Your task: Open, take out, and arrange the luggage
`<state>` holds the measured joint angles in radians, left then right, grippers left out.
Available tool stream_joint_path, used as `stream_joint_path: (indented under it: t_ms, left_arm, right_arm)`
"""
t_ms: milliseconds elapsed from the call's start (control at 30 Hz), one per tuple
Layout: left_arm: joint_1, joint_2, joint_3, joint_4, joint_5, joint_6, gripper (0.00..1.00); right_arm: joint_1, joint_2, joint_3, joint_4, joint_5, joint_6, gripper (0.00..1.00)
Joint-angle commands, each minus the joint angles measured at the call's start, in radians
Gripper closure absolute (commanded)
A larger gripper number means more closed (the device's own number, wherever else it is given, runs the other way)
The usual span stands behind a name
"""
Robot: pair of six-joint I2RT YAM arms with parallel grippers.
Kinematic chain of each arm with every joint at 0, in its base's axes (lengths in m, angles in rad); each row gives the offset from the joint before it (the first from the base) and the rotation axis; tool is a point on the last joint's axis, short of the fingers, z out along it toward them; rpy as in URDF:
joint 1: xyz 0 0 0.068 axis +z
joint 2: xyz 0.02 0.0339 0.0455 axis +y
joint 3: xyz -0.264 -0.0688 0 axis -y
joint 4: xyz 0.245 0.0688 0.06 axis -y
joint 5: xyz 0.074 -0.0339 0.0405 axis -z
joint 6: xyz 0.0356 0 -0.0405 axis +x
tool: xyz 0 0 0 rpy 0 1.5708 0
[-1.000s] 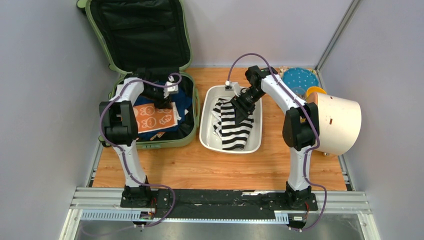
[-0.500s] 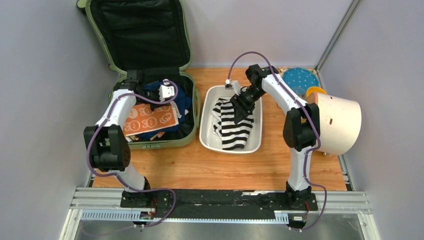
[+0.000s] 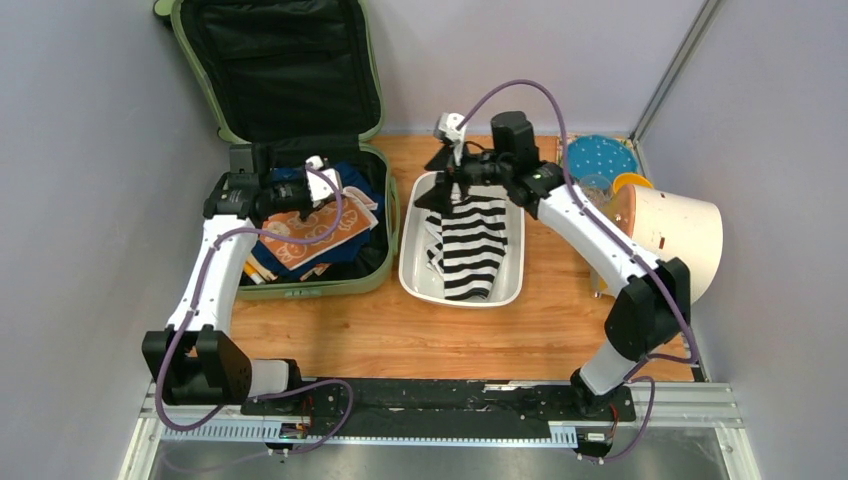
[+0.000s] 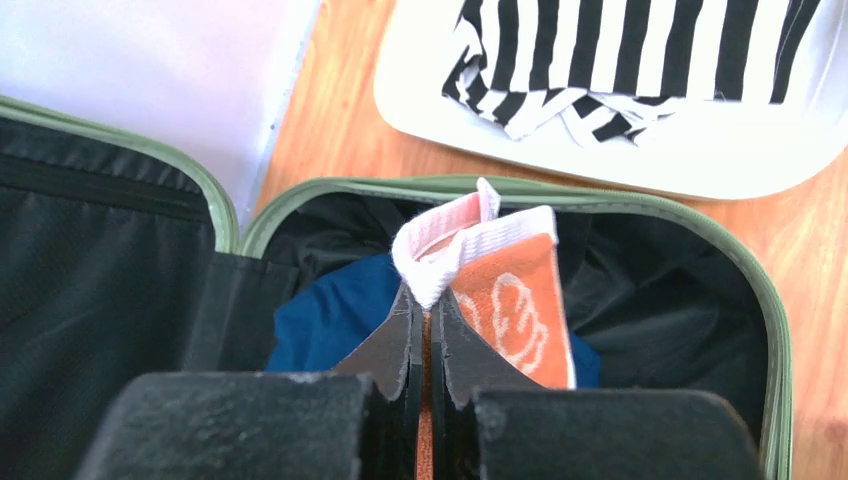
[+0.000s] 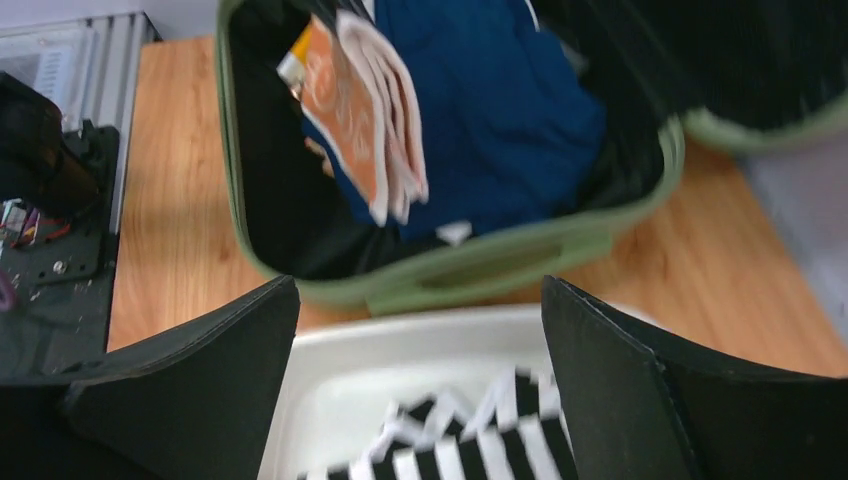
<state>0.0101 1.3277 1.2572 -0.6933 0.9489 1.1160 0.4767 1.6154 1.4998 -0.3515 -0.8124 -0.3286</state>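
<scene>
The sage-green luggage (image 3: 330,285) lies open at the back left, its black-lined lid (image 3: 280,65) propped against the wall. Inside it are a blue garment (image 3: 355,180) and an orange-and-white patterned cloth (image 3: 310,235). My left gripper (image 3: 312,198) is over the luggage, shut on a white-edged corner of that orange cloth (image 4: 515,300), whose fold sticks up past the gripper (image 4: 424,300). My right gripper (image 3: 432,197) hovers wide open over the far end of the white tub (image 3: 412,270), holding nothing. The black-and-white striped garment (image 3: 470,245) lies in the tub (image 5: 400,340), below the gripper (image 5: 420,285).
A cream cylinder with an orange end (image 3: 675,245) lies at the right edge, and a blue dotted disc (image 3: 600,157) sits behind it. Grey walls close in both sides and the back. A metal rail (image 3: 440,405) holds the arm bases at the near edge.
My left gripper shut on the orange cloth and pulled its corner up and back. My right gripper opened wider above the striped garment, rose and turned toward the luggage.
</scene>
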Motion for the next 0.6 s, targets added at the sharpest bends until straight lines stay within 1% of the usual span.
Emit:
stream_joint_path:
  t_ms: [0,33,200,233,300,367,467,567]
  left_arm:
    - [-0.007,-0.062,-0.018,0.144,0.065,-0.125,1.0]
    - [-0.039,-0.067,-0.013,0.155,0.065,-0.139,1.0]
    - [-0.07,-0.105,0.002,0.201,0.062,-0.212,1.0]
    - [-0.074,-0.113,-0.004,0.212,0.062,-0.223,1.0]
    - [-0.09,-0.134,-0.025,0.248,0.062,-0.251,1.0]
    - [-0.101,-0.145,-0.039,0.274,0.062,-0.271,1.0]
    - [-0.11,-0.15,-0.038,0.285,0.07,-0.291,1.0]
    - [-0.117,-0.148,-0.028,0.333,0.073,-0.35,1.0]
  right_arm:
    - [0.105,0.106,0.048,0.383,-0.008,0.097,0.04]
    - [0.117,0.116,0.071,0.417,-0.01,0.094,0.04]
    - [0.168,0.147,0.114,0.419,-0.099,0.053,0.03]
    - [0.175,0.15,0.114,0.41,-0.102,0.012,0.03]
    - [0.195,0.167,0.125,0.399,-0.075,-0.036,0.03]
    - [0.2,0.192,0.137,0.413,-0.044,-0.044,0.03]
    - [0.197,0.209,0.148,0.405,0.001,-0.092,0.03]
    - [0.195,0.204,0.132,0.365,0.015,-0.145,0.05]
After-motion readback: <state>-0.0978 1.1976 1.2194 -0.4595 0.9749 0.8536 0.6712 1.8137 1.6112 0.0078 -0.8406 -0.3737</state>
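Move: Some 13 cm to the right hand's left, about level in reach and 4 cm lower, lies the white hem of the orange towel, jutting about 4 cm right and 2 cm forward of the left hand's pinch. From the left hand, the open right fingers are about 17 cm right and 2 cm higher; the suitcase base lies 17 cm below, 4 cm left and 3 cm back. The white tub's middle is 7 cm right, 6 cm back and 24 cm below the right hand. Reaching about 11 cm left, fast at first and then slowing, the right hand brings its wide-open fingers around the towel's free hem, rising slightly and turning some 15 degrees counter-clockwise. The left hand keeps its pinch and lifts the towel about 6 cm while carrying it some 4 cm right to meet those fingers. ##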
